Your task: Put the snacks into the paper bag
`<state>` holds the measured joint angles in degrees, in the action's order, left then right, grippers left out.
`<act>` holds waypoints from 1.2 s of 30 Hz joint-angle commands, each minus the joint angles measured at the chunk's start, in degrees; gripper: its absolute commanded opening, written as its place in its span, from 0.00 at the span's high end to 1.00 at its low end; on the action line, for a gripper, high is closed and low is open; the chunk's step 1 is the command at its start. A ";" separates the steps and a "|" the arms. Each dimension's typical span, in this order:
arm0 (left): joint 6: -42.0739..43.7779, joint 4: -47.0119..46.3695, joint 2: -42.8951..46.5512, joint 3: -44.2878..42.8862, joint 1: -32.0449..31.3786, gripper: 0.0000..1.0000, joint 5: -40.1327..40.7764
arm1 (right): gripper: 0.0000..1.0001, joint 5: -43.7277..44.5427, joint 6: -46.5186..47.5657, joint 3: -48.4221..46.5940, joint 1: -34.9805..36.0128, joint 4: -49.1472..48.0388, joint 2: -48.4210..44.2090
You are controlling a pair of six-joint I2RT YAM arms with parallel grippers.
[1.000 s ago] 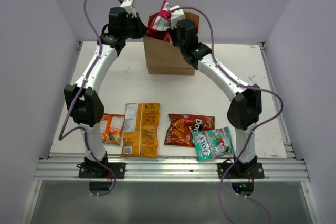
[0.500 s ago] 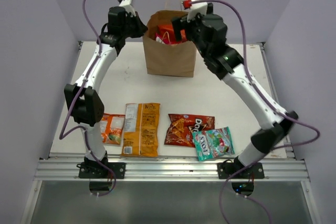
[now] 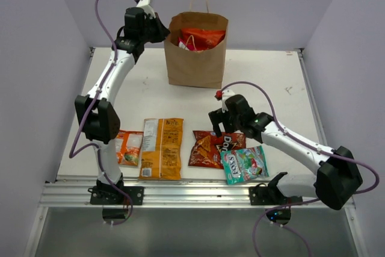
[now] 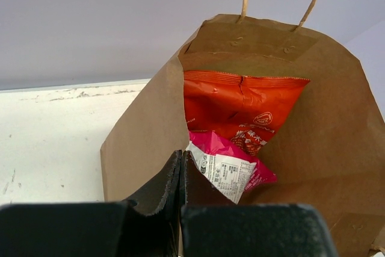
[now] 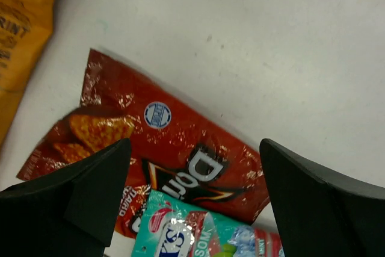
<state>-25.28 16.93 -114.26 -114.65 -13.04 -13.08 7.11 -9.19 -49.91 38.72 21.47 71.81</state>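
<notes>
The brown paper bag (image 3: 194,64) stands upright at the back of the table. Inside it lie a red packet (image 4: 240,100) and a pink-silver packet (image 4: 231,170). My left gripper (image 4: 182,156) is shut on the bag's left rim (image 3: 163,31). Along the front lie a small orange packet (image 3: 128,147), a tall yellow-orange packet (image 3: 162,147), the dark red Doritos packet (image 3: 212,148) and a teal-green packet (image 3: 245,164). My right gripper (image 3: 219,126) hangs open just over the Doritos packet (image 5: 174,142), with nothing between its fingers (image 5: 90,191).
The teal-green packet (image 5: 192,236) overlaps the Doritos packet's near edge. The yellow-orange packet (image 5: 21,22) lies to its left. Side walls close the table in on the left and right. A metal rail (image 3: 192,194) runs along the near edge.
My right gripper let the pink-silver packet go into the bag, opened, and swung from the bag down to the front, over the Doritos packet. The left arm has stayed still.
</notes>
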 commanded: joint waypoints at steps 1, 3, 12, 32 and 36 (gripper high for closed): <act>-1.18 -1.90 -0.70 -0.23 0.38 1.00 -0.28 | 0.08 -4.91 -5.92 1.30 0.30 -5.46 -0.80; -1.35 -1.90 -0.53 0.39 0.38 1.00 -0.54 | 0.08 -6.93 -7.50 2.88 0.39 -6.79 2.35; -0.39 -1.37 1.05 2.85 0.29 1.00 0.16 | 0.11 -15.90 -7.33 4.74 1.53 -7.85 12.03; 0.49 -0.67 1.76 2.59 0.29 1.00 0.69 | 1.00 25.35 2.85 -34.30 2.07 21.14 9.05; 0.75 -0.49 2.19 1.80 0.21 1.00 0.78 | 1.00 32.94 9.62 -48.50 1.01 20.72 11.42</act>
<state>-25.91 14.41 -113.91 -112.71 -13.04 -13.23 25.67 -6.59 -89.60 40.56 38.85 85.91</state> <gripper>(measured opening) 0.007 0.055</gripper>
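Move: The Doritos bag lies flat about 11 cm below my right hand's open fingers, its middle some 8 cm back and 1 cm to the left. The teal candy bag overlaps its corner, about 9 cm to the right of its middle and 5 cm nearer me. The orange snack bag lies 19 cm to its left. The paper bag stands 26 cm ahead of my right hand and 6 cm left. From my left hand the Doritos lie roughly 37 cm back, 15 cm right and 30 cm down. I sink my right hand about 10 cm onto the Doritos, easing some 5 cm back and 4 cm left while the fingers tip about 20 degrees steeper, and pinch the film left of its middle, near the far edge. Then I swing it up roughly 25 cm and 13 cm forward towards the paper bag, fingers levelling out. My left hand stays shut at the paper bag's left rim. ##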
